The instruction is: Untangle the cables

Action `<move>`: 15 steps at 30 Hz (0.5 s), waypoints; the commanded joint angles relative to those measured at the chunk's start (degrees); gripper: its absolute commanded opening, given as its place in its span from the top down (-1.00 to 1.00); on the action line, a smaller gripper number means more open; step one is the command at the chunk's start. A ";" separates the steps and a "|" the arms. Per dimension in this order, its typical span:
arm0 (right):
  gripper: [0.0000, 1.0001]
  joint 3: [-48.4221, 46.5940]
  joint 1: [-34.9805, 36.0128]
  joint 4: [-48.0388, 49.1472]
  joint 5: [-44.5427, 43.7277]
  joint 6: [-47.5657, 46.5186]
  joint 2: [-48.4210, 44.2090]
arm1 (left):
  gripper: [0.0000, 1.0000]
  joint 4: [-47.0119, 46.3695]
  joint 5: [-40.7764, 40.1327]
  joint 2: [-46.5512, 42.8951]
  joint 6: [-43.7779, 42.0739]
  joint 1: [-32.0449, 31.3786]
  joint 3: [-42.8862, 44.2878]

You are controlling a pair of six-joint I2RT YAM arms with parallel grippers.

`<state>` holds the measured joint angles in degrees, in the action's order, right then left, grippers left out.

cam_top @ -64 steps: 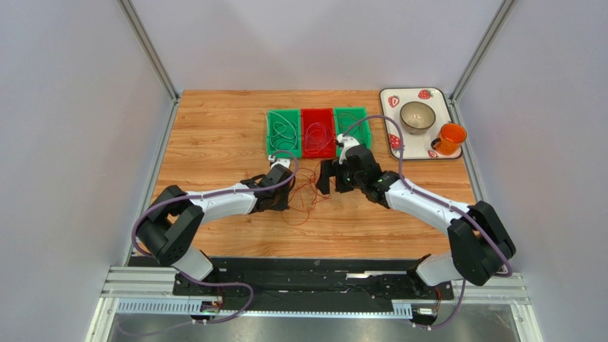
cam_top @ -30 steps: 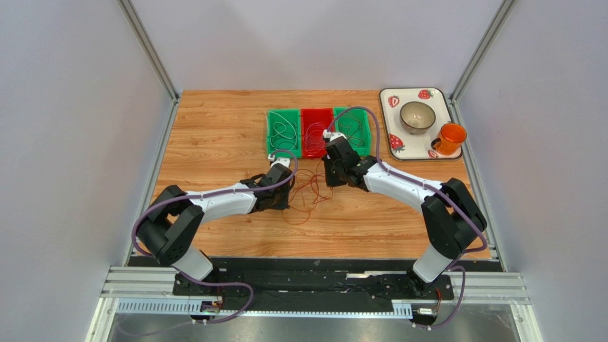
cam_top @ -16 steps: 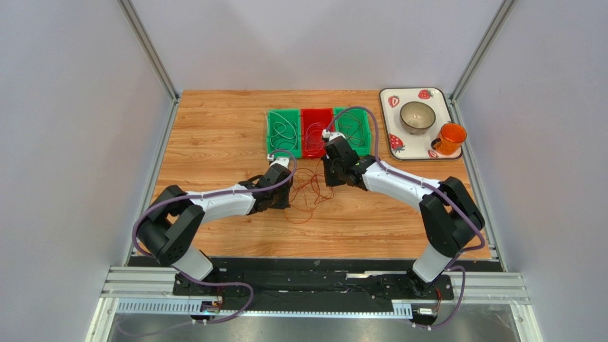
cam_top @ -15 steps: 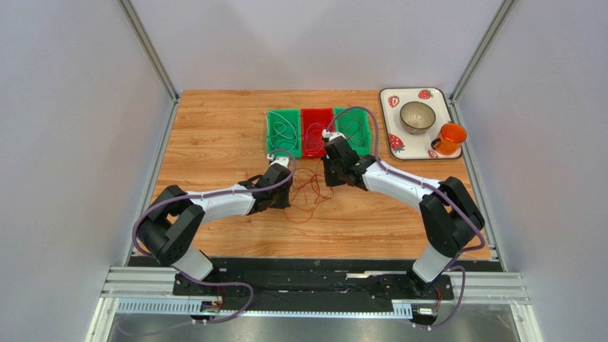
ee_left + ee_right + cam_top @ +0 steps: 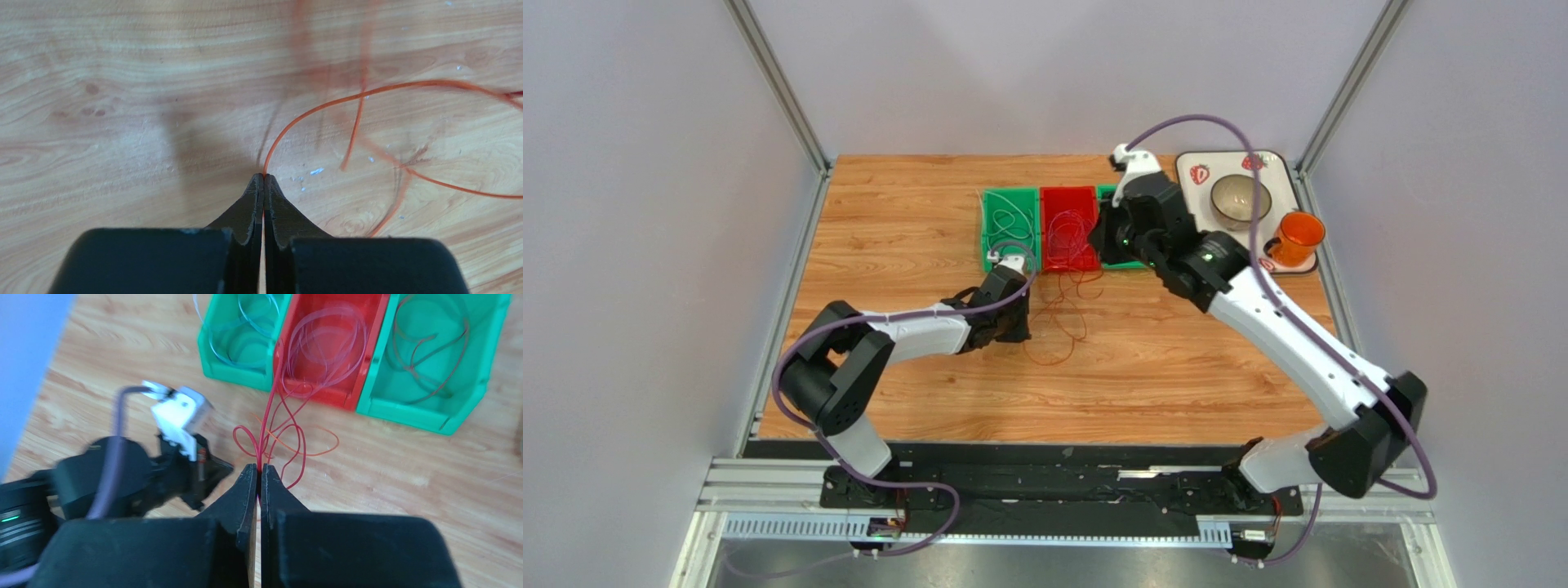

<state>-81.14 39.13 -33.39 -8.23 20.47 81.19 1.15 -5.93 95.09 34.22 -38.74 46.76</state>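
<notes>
Thin red and orange cables (image 5: pixel 1064 309) lie tangled on the wooden table in front of three bins. My left gripper (image 5: pixel 264 177) is low over the wood and shut on an orange cable (image 5: pixel 368 92), which curves away to the right. In the top view the left gripper (image 5: pixel 1016 324) sits at the tangle's left edge. My right gripper (image 5: pixel 258 468) is raised above the table and shut on a red cable (image 5: pixel 268 416) that is still looped with the tangle. From above, the right gripper (image 5: pixel 1112 240) hangs over the bins.
The left green bin (image 5: pixel 215 352) holds pale cables and the right green bin (image 5: pixel 472 386) holds dark brownish ones. A strawberry-patterned tray (image 5: pixel 1195 245) at the back right carries a bowl (image 5: pixel 1241 199) and an orange cup (image 5: pixel 1297 235).
My right gripper has closed on the red cable and risen back toward the bins, drawing the strand out. The left arm has shifted slightly and stays shut on the orange cable.
</notes>
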 commanded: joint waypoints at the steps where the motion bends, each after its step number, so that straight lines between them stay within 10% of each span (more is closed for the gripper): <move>1: 1.00 -6.21 0.06 -3.87 -3.98 -1.83 -6.03 | 1.00 5.88 0.48 3.87 -0.03 0.33 0.79; 15: 1.00 -20.03 -0.02 -0.90 -14.80 -4.56 -14.73 | 1.00 6.94 0.05 5.10 -0.03 0.33 1.84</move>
<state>-99.50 39.13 -37.80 -18.46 16.86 70.06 1.96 -5.82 97.06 34.24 -38.59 49.21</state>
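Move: The right hand, already gripping the red cable, has the orange cable's table loops about 8 cm to its left, 2 cm back and 26 cm below. Ahead and some 24 cm below are the red box, 15 cm out and 6 cm left, and the right green box, 15 cm out and 4 cm right. The left hand, pinching the orange cable near the table, has those loops 7 cm right, 3 cm ahead, 2 cm below. Right hand keeps its grip, rising some 20 cm and drifting right, fingers tilting upward; left keeps pinching orange cable. ##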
